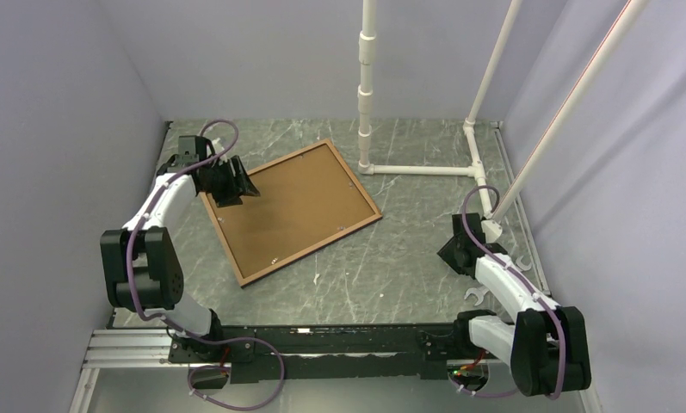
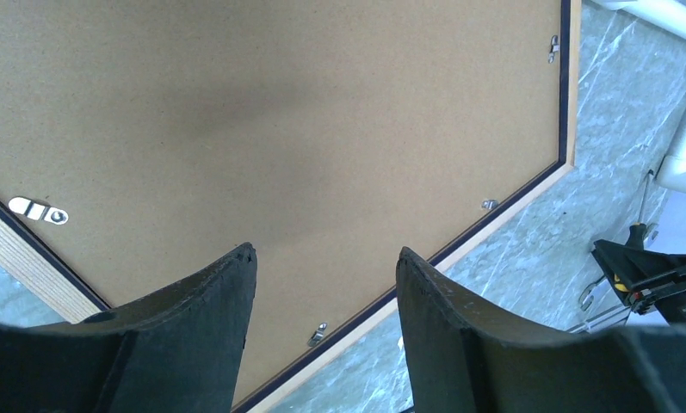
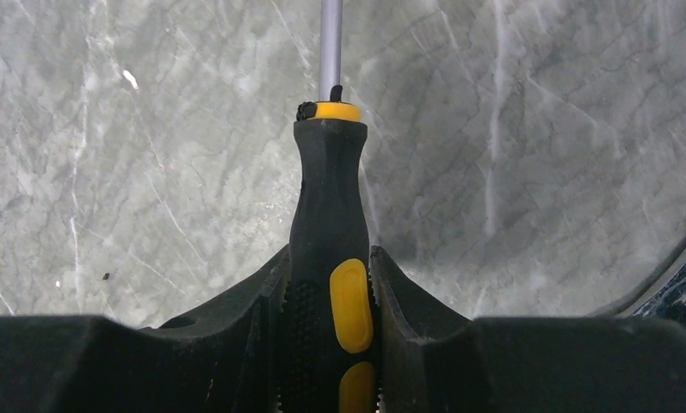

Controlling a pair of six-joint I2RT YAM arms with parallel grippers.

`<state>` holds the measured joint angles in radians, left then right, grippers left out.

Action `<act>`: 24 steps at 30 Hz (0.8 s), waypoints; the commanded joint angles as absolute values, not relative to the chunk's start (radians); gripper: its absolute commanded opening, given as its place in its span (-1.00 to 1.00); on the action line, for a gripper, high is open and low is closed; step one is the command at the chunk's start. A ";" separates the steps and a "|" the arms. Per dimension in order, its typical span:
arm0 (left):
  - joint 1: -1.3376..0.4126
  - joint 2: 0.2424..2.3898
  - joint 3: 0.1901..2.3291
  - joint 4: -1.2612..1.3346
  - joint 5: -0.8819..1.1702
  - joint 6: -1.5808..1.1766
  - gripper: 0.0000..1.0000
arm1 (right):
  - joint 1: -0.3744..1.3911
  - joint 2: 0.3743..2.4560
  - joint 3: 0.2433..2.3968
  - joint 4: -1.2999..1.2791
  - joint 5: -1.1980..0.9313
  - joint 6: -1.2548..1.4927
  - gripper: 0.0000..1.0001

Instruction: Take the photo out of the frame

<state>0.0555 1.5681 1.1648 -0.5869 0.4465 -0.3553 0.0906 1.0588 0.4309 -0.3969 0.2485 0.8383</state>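
Observation:
The frame (image 1: 312, 249) lies face down on the marbled table, its thin navy border (image 2: 565, 86) running round the photo's brown hardboard back (image 1: 292, 206). The printed side is hidden. Small metal clips (image 2: 319, 334) sit along the inner edge of the back (image 2: 322, 112). My left gripper (image 1: 240, 188) hovers over the frame's left corner, open, with nothing between its fingers (image 2: 326, 252). Off to the right, apart from the frame, my right gripper (image 1: 453, 249) is shut on a black and yellow screwdriver (image 3: 326, 189), whose shaft points away over bare table (image 3: 330, 254).
A white PVC pipe stand (image 1: 417, 169) rises just beyond the frame's far corner. Metal wrenches (image 1: 477, 297) lie beside the right arm. Grey walls close in the table on three sides.

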 commanded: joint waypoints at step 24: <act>0.052 1.516 1.159 -0.556 0.494 -0.337 0.29 | 0.218 1.044 0.618 -0.631 0.423 0.851 0.18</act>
<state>0.0555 1.5436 1.1584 -0.5861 0.4511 -0.3553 0.1131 1.0809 0.4995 -0.5549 0.2951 0.8783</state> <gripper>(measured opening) 0.647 0.574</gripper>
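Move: The right hand holds the screwdriver just off the table or touching it; the middle of its handle lies about 3 cm ahead and 3 cm to the right, and the bare spot meant for it is right below, about 1 cm down. The wrench lies some 12 cm to the hand's right and 4 cm back; the white pipe's near elbow is about 9 cm ahead and 10 cm right. From the left hand, the screwdriver handle is roughly 48 cm right, 12 cm back and 11 cm lower. Barely sinking any more, the right hand settles the screwdriver flat on the bare table, then opens its fingers by a moderate amount and lets go of the handle. It eases back about 1.5 cm from the butt end, the fingers tipping some 5 degrees more steeply down, and only begins to lift at the very end. ##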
